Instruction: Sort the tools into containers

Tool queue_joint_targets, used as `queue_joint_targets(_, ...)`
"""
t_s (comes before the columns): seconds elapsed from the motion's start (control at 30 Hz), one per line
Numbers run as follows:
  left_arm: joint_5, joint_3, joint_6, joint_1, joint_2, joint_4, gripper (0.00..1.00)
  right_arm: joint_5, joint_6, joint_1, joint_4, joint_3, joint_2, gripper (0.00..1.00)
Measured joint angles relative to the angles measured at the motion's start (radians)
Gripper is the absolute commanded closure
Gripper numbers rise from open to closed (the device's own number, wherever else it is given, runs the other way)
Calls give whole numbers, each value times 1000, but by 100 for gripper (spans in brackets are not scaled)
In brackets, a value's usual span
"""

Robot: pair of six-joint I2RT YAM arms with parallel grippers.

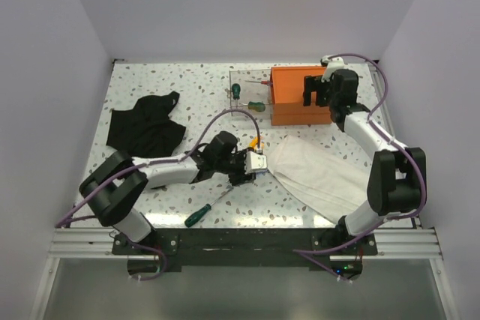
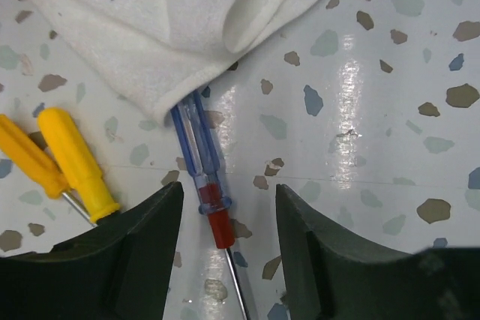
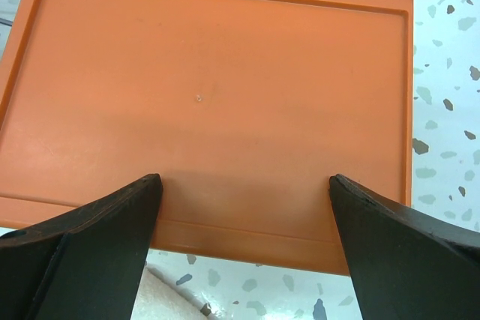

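A screwdriver with a clear blue and red handle [image 2: 201, 166] lies on the speckled table, its handle end tucked under a white towel [image 2: 165, 28]. My left gripper [image 2: 229, 194] is open and straddles it, neither finger touching it. Two yellow-handled screwdrivers [image 2: 75, 161] lie just left of the left finger. The orange container box [image 1: 298, 95] stands at the back right, with a clear drawer [image 1: 250, 80] pulled out to its left holding green-handled tools [image 1: 236, 91]. My right gripper [image 3: 244, 181] hovers open over the box's flat orange top [image 3: 210, 95], holding nothing.
A green-handled screwdriver [image 1: 201, 213] lies near the front edge, by the left arm. A black cloth [image 1: 146, 121] is bunched at the left. The white towel [image 1: 315, 171] spreads across the right front, between the left gripper [image 1: 261, 162] and the right arm's base.
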Motion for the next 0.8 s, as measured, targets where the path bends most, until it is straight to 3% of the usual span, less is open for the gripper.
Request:
queue_joint_targets(0.1, -79, 19, -31, -35, 88, 2, 46, -1, 0, 0, -9, 6, 2, 2)
queue_joint_targets(0.2, -143, 55, -76, -56, 144, 8, 62, -1, 0, 0, -14, 9, 2, 2)
queue_joint_targets(0.27, -175, 69, -93, -60, 147, 7, 79, -1, 0, 0, -16, 9, 2, 2)
queue_joint_targets(0.3, -188, 74, -100, -60, 147, 5, 92, -1, 0, 0, -16, 9, 2, 2)
queue_joint_targets(0.37, -202, 90, -95, -58, 144, -19, 99, -1, 0, 0, -16, 9, 2, 2)
queue_joint_targets(0.53, -128, 148, -18, -9, 63, -214, 100, 0, 0, 0, -22, 13, 2, 2)
queue_joint_targets(0.7, 26, 313, 202, 112, -42, -553, 100, 0, -1, 0, -37, 21, 3, 2)
queue_joint_targets(0.8, 89, 348, 224, 186, -82, -590, 100, 0, -1, 0, -38, 21, 3, 2)
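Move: The blue-and-red screwdriver lies with its collar nearly under the left gripper: some 4 cm below, about 2 cm ahead and 1 cm to the right. Its handle points right, the butt just under the white cloth, whose middle is about 22 cm to the right and level. Two yellow-handled screwdrivers lie about 8 and 12 cm ahead, the nearer 1 cm and the farther 3 cm to the right. From the right gripper the blue-and-red screwdriver lies some 24 cm back, 27 cm left and 14 cm below. Lower the open left gripper about 4 cm onto the blue-and-red screwdriver, easing slightly forward, and close the fingers to pinch it around the red collar. Then lift it some 12 cm, swinging left and a little forward away from the cloth, handle still pointing out beyond the fingertips. ##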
